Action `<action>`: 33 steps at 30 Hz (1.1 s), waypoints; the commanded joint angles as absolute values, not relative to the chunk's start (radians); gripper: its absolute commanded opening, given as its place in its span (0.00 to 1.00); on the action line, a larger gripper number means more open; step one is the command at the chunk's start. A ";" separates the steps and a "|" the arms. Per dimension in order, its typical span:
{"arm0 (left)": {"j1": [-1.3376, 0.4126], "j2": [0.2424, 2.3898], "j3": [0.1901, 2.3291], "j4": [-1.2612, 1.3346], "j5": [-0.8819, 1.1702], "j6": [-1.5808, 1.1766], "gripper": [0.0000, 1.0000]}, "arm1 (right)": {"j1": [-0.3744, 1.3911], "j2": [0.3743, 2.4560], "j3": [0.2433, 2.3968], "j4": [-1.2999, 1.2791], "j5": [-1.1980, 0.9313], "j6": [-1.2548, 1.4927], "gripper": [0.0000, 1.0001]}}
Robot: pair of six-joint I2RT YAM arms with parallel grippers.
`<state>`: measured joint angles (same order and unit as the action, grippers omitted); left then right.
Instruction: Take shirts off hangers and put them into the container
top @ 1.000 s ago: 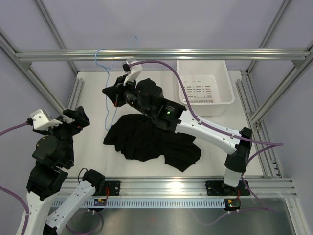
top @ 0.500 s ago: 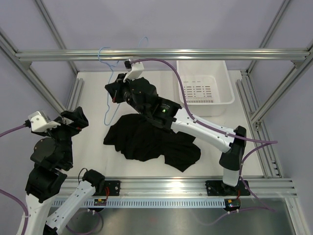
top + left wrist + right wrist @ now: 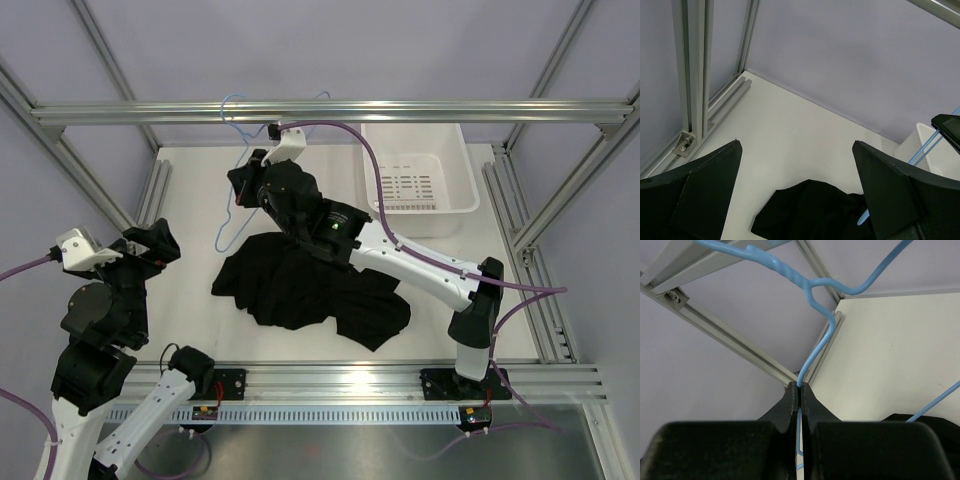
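The black shirt (image 3: 300,290) lies crumpled on the white table, also seen in the left wrist view (image 3: 810,210). My right gripper (image 3: 240,188) is raised over the table's far left, shut on the thin light-blue hanger (image 3: 229,225). In the right wrist view the jaws (image 3: 799,387) pinch the hanger's wire (image 3: 820,342) below its twisted neck. The hanger's lower end hangs by the shirt's left edge; contact cannot be told. The white slotted container (image 3: 455,160) stands at the far right. My left gripper (image 3: 150,245) is open at the near left, its jaws (image 3: 796,150) holding nothing.
An aluminium crossbar (image 3: 450,108) spans the far side above the table, and the hanger's hook reaches up near it. Frame rails (image 3: 150,195) run along the left and right table edges. The right arm stretches diagonally over the shirt.
My right gripper has carried the hanger up and to the right, so its hook now sits further right along the crossbar. The shirt and the left arm have hardly moved.
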<state>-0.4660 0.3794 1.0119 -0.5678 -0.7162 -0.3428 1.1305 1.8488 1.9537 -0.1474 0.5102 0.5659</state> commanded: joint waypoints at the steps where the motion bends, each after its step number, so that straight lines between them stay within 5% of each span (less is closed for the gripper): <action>1: -0.466 0.376 1.014 -0.540 -0.701 -0.362 0.99 | 1.134 1.850 2.013 -0.167 0.565 0.615 0.00; 26: -0.468 0.367 1.015 -0.552 -0.692 -0.370 0.99 | 1.121 1.750 1.773 -0.086 0.512 0.727 0.00; 29: -0.468 0.367 1.012 -0.549 -0.689 -0.367 0.99 | 1.131 1.756 1.769 -0.095 0.514 0.672 0.16; 33: -0.468 0.370 1.008 -0.545 -0.670 -0.351 0.99 | 1.132 1.746 1.755 -0.118 0.496 0.621 0.60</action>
<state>-0.4660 0.3790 1.0119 -0.5755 -0.6983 -0.3557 1.1172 1.7725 1.7725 -0.0841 0.4862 0.6823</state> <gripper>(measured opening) 0.988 0.486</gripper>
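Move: The right hand holds the empty blue hanger by one shoulder wire; the rail spot its hook is meant for is nearly straight ahead, roughly 7 cm out and 12 cm above. The black shirt lies on the table some 12 cm back and 13 cm to the right, about 38 cm down. The container is about 15 cm ahead and 39 cm right, 33 cm down. From the idle left hand the rail spot is about 18 cm ahead, 14 cm right, 15 cm up. The right hand, its fingers still shut on the hanger's shoulder wire, first eases down a little over 1 cm beneath the rail while its left side rolls up and its fingertips tip down by some 5 degrees each, drifting about 1 cm to the right, to settle the hook on the rail. Then the fingers open to about half and let go of the wire, the hand sinking further to about 3 cm in all and losing part of the roll, with the wire still standing between the parted fingers. ##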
